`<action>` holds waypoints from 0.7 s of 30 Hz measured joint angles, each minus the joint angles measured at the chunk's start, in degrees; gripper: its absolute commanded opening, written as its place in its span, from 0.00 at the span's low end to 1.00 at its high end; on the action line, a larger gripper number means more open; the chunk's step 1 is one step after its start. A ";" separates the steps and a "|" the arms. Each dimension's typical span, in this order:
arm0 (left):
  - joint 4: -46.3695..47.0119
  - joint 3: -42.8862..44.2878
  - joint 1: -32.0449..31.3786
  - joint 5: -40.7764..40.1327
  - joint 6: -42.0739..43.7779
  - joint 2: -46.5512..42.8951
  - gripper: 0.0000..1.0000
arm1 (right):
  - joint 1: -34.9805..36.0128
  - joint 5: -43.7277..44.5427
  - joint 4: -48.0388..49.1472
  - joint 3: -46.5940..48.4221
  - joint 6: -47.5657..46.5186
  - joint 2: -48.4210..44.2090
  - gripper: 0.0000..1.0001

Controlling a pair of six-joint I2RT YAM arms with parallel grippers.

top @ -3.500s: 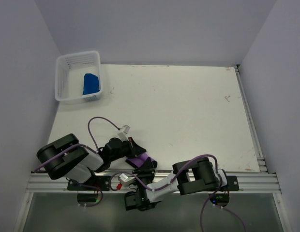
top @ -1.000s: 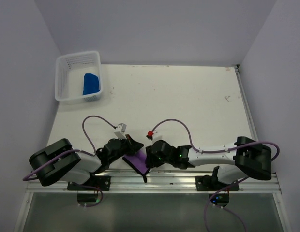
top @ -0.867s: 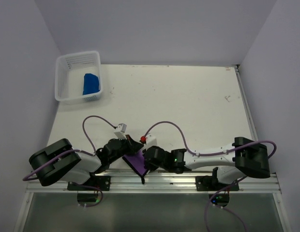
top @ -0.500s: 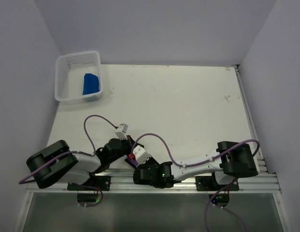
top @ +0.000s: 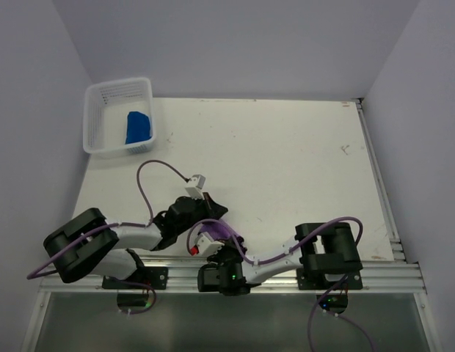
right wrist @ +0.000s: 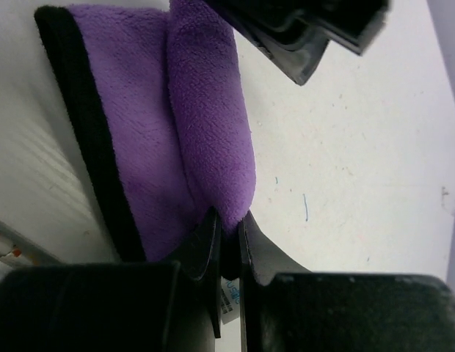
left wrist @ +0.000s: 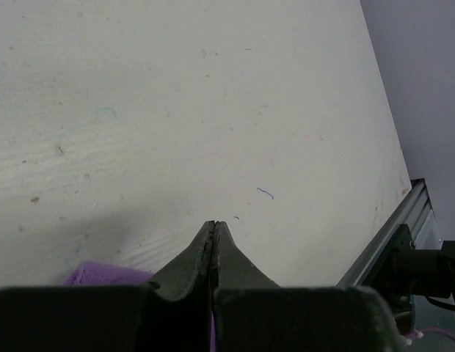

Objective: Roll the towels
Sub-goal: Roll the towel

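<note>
A purple towel (right wrist: 205, 117) with a black hem lies near the table's front edge (top: 226, 233), one side folded over into a thick roll. My right gripper (right wrist: 227, 220) is shut on the near end of that roll, at the table's near edge (top: 229, 248). My left gripper (left wrist: 215, 224) is shut, its fingertips bare over the tabletop. It lies across the roll's far end (right wrist: 304, 73), and a purple corner (left wrist: 103, 273) shows under it. In the top view the left gripper (top: 213, 209) sits just behind the towel. A blue towel (top: 138, 127) lies rolled in the basket.
A white mesh basket (top: 95, 139) stands at the table's far left corner. The metal base rail (top: 374, 277) runs along the near edge, with purple cables looping over both arms. Grey walls close in the table on the left, back and right.
My right gripper shifted a little at the near edge, and shut on the purple towel. My left gripper shifted a little farther onto the table, and stayed shut.
</note>
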 measured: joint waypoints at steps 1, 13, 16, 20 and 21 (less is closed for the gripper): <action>0.00 0.63 0.00 0.02 0.13 0.48 0.00 | 0.02 0.57 0.33 0.09 -0.48 0.66 0.00; 3.37 0.33 0.04 2.01 -1.57 7.91 0.00 | 0.09 7.34 4.83 0.76 -9.92 6.58 0.02; 5.18 -0.92 0.04 2.08 -2.10 8.22 0.00 | 0.24 7.63 5.09 0.76 -10.75 6.80 0.14; 8.81 -3.96 -0.07 2.19 -3.58 8.81 0.00 | 0.24 6.16 5.25 0.74 -11.08 5.90 0.31; 9.88 -4.76 -0.07 2.19 -3.93 8.92 0.00 | 0.24 5.29 5.29 0.66 -10.84 4.90 0.36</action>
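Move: The rolled part of the purple towel lies about 5 cm back from the left fingertips, 1 cm to their left and some 4 cm below. The right fingers already pinch its right end; its middle is roughly 2 cm ahead of them, 4 cm to their left and 1 cm lower. The unrolled flap lies on the roll's near side: about 2 cm back, 5 cm left of the right hand and 3 cm lower. The right fingers keep their pinch on the roll's right end, edging about 1 cm forward while the wrist tips the fingertips up and rolls its left side down, some 15 degrees in all; then they part partway around it. Meanwhile the shut left fingers sink about 4 cm, then also draw back nearly 2 cm towards the roll, coming down against its far side. ##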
